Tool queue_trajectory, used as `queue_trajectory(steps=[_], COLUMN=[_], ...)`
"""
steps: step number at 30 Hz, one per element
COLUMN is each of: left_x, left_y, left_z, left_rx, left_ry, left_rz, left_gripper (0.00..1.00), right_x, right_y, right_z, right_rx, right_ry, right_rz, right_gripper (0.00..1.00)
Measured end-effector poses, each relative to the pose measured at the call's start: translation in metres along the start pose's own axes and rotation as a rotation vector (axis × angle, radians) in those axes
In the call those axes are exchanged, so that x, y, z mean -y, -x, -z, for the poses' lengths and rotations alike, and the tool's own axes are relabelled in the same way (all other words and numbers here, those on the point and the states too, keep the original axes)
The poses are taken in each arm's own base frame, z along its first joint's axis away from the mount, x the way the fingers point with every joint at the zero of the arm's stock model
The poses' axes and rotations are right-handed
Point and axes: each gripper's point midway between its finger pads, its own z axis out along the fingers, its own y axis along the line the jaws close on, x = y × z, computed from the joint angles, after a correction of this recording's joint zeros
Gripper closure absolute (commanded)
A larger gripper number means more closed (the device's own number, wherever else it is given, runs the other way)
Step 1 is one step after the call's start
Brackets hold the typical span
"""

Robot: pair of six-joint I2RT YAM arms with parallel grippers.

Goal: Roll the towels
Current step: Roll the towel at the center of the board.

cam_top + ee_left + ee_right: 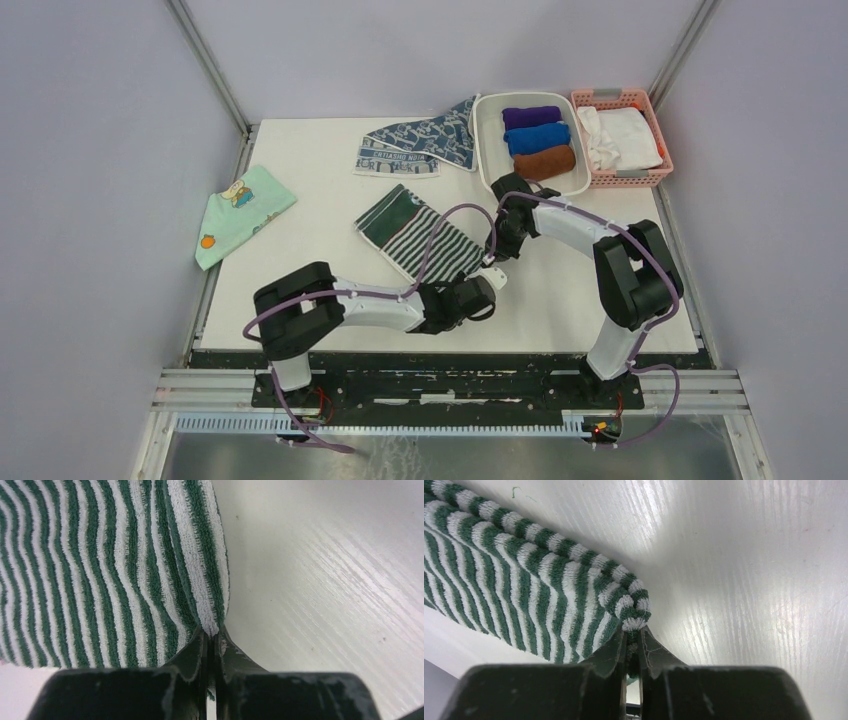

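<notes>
The green-and-white striped towel [420, 235] lies folded on the white table, near its middle. My left gripper [492, 283] is shut on the towel's near right corner; in the left wrist view the striped towel [100, 570] bunches up into the closed left gripper [213, 639]. My right gripper [497, 252] is shut on the towel's right edge a little farther back; in the right wrist view the striped towel [524, 590] has a thick folded corner pinched in the right gripper [634, 636]. The blue-grey patterned towel [420, 143] lies flat at the back.
A white tray [483, 150] at the back right holds purple, blue and brown rolls. A pink basket [650, 175] with white cloth stands beside it. A mint-green cartoon cloth [238, 210] hangs over the table's left edge.
</notes>
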Motion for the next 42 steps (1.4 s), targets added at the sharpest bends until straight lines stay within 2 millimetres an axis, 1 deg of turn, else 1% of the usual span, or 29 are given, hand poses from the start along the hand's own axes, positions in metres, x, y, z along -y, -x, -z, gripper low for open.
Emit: queue_trajectory(steps=[3, 6, 8, 12, 14, 17, 20, 25, 27, 33, 38, 42], left_x=[-0.002, -0.016, -0.028, -0.04, -0.041, -0.042, -0.045, -0.051, -0.052, -0.052, -0.053, -0.053], left_y=[0.002, 0.005, 0.003, -0.002, -0.001, 0.0, -0.004, -0.009, -0.01, -0.01, -0.011, -0.011], left_z=[0.001, 0.0, -0.005, -0.011, -0.012, -0.013, -0.013, -0.012, -0.013, -0.017, -0.017, -0.018], left_rx=[-0.005, -0.006, -0.014, -0.034, -0.04, -0.04, -0.042, -0.046, -0.053, -0.074, -0.09, -0.101], left_ry=[-0.088, -0.188, -0.256, -0.363, -0.432, -0.516, -0.587, -0.665, -0.69, -0.746, -0.763, -0.771], left_rz=[0.061, 0.184, 0.294, 0.458, 0.533, 0.635, 0.75, 0.915, 0.966, 1.069, 1.113, 1.133], left_gripper=[0.97, 0.97, 0.97, 0.97, 0.97, 0.97, 0.97, 0.97, 0.97, 0.97, 0.97, 0.97], right_x=[-0.002, -0.008, -0.014, -0.029, -0.031, -0.029, -0.022, -0.007, -0.006, -0.019, -0.03, -0.036], right_y=[0.003, 0.009, 0.015, 0.025, 0.029, 0.032, 0.029, 0.008, 0.003, 0.003, 0.003, 0.004], right_z=[0.001, 0.004, 0.011, 0.031, 0.04, 0.045, 0.038, 0.02, 0.013, 0.0, -0.01, -0.014], right_rx=[0.003, 0.024, 0.048, 0.105, 0.131, 0.146, 0.135, 0.083, 0.062, 0.038, 0.021, 0.018], right_ry=[0.018, 0.06, 0.106, 0.236, 0.299, 0.367, 0.392, 0.405, 0.417, 0.49, 0.55, 0.592], right_rz=[0.016, 0.048, 0.072, 0.114, 0.121, 0.126, 0.135, 0.154, 0.16, 0.169, 0.153, 0.136], right_gripper=[0.68, 0.56, 0.49, 0.42, 0.41, 0.43, 0.45, 0.49, 0.49, 0.45, 0.42, 0.41])
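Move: The left hand pinches the near end of the towel's roll, whose middle is about 4 cm ahead and 3 cm to the right; the flat part still to be rolled centres some 15 cm ahead and 8 cm left. From the right hand, which pinches the far end, the roll's middle is about 5 cm back and 4 cm left, the flat part about 5 cm ahead and 16 cm left, and the white bin some 21 cm ahead and 7 cm right. All lie near hand height. Forward and to the left, about 5 cm, the left hand carries its still-pinched end of the roll over towards the flat part, rolling some 80 degrees with its left side dropping until the fingers point right and down. The right hand opens off the far end, lifts about 5 cm while edging forward, sinks back, then slides left and slightly forward beside that end, fingers staying open. ##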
